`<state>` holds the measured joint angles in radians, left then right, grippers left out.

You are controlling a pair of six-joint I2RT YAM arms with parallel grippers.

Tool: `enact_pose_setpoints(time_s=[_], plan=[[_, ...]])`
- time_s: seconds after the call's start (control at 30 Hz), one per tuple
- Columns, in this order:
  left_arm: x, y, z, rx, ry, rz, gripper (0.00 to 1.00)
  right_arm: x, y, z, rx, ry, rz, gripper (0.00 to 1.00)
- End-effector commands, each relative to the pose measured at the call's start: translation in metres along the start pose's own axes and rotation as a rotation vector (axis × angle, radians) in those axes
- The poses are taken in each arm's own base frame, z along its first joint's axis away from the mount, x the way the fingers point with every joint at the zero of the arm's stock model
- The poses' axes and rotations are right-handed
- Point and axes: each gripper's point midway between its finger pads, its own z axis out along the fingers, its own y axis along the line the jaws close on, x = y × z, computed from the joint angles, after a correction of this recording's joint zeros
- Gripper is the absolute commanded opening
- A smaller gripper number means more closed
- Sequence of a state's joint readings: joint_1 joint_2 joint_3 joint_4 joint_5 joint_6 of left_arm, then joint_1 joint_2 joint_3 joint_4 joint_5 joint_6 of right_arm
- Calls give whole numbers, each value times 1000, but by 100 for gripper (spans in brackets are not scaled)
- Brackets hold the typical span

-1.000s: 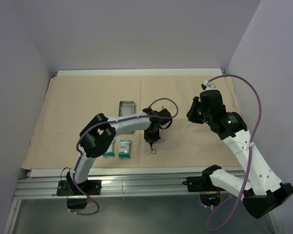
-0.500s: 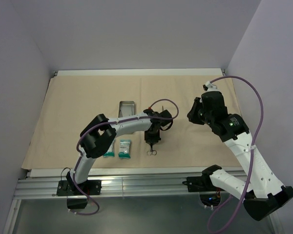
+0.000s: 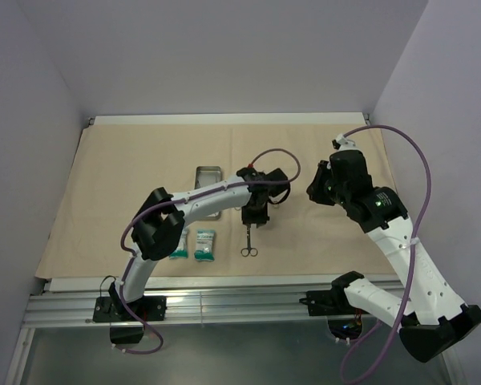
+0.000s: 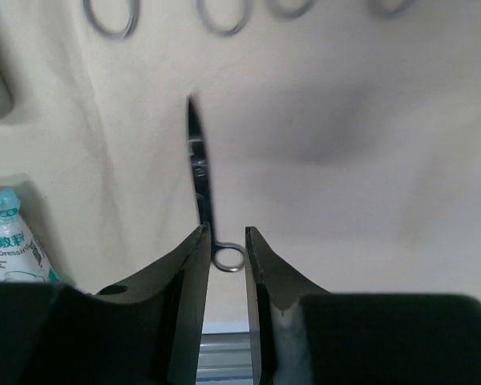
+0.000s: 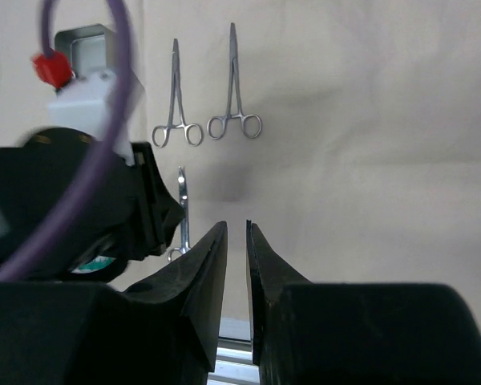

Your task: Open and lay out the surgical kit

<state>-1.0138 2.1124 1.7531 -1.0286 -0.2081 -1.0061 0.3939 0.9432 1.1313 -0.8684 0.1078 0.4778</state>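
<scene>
The tan drape (image 3: pixel 112 184) lies spread flat over the table. Dark scissors (image 4: pixel 200 184) lie on it, tips pointing away, and they also show in the top view as scissors (image 3: pixel 248 241). My left gripper (image 4: pixel 224 231) hovers just above their blades, open and holding nothing. Two silver forceps (image 5: pixel 176 104) (image 5: pixel 234 95) lie side by side beyond it. The grey tray (image 3: pixel 208 178) is partly under the left arm. Two teal-white packets (image 3: pixel 179 245) (image 3: pixel 204 245) lie near the front edge. My right gripper (image 5: pixel 236 224) hangs over bare drape to the right, its jaws slightly apart and empty.
The left arm (image 5: pixel 80 200) fills the left side of the right wrist view. A white table edge and a metal rail (image 3: pixel 224 301) run along the front. Purple-grey walls close the left, back and right sides.
My left gripper has opened and drawn back from the scissors, which now lie free on the drape. The right arm has barely moved.
</scene>
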Motion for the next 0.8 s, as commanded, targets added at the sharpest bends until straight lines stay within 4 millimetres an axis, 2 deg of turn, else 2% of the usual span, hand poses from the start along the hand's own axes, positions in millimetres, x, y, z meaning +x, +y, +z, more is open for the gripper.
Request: enact_pose_setpoints(time_s=[0.0,0.1,0.13,0.17,0.2,0.23,0.27,0.3,0.33,0.5,0.53,0.63,0.77], plan=[[-47,-14,-58,72,-131,19,31,-8,2,1,-2,-20,11,24],[-89,1,-83,106,-182,-17,31,-11,5,3,-7,-23,19,24],[-111,19,-88,108,-199,-63,30,-12,5,3,-7,-22,22,24],[-122,29,-91,109,-208,-83,30,-13,6,3,-8,-24,28,24],[-132,39,-87,109,-224,-86,30,-13,7,4,-8,-22,30,24],[-143,51,-93,116,-249,-105,30,-14,7,4,-8,-22,33,24],[-158,71,-88,107,-253,-141,30,-14,7,5,-5,-22,40,24],[-159,82,-79,94,-242,-134,31,-15,7,4,-7,-24,42,23],[-172,94,-75,97,-255,-157,31,-14,7,4,-3,-21,44,24],[-186,125,-47,-2,-247,-143,34,-18,4,1,18,-30,52,24],[-187,133,-35,-20,-228,-157,34,-17,3,0,25,-25,51,24],[-187,140,-9,-10,-178,-176,31,-21,1,-1,46,-29,45,24],[-184,143,10,2,-135,-195,28,-28,0,-3,67,-37,37,24]])
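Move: The steel tray with the remaining instruments lies about 17 cm ahead of the left hand and 15 cm to its left, some 4 cm below. The scissors already laid on the cloth are right under the hand, 2 cm left. Of the two clamps, both 17 cm ahead, one is 3 cm left, the other 4 cm right; the nearer green packet is 15 cm left and 2 cm back. From the right hand, the tray is roughly 26 cm left, 11 cm ahead, 23 cm down. The scissors, already released, are left behind: the left hand climbs about 10 cm while swinging forward and then left, some 18 cm out and 14 cm across, to above the tray. Over the tray it sinks about 6 cm, its fingers slightly open throughout, tipped a little forward and turned some 10 degrees counter-clockwise, without touching the instruments. ##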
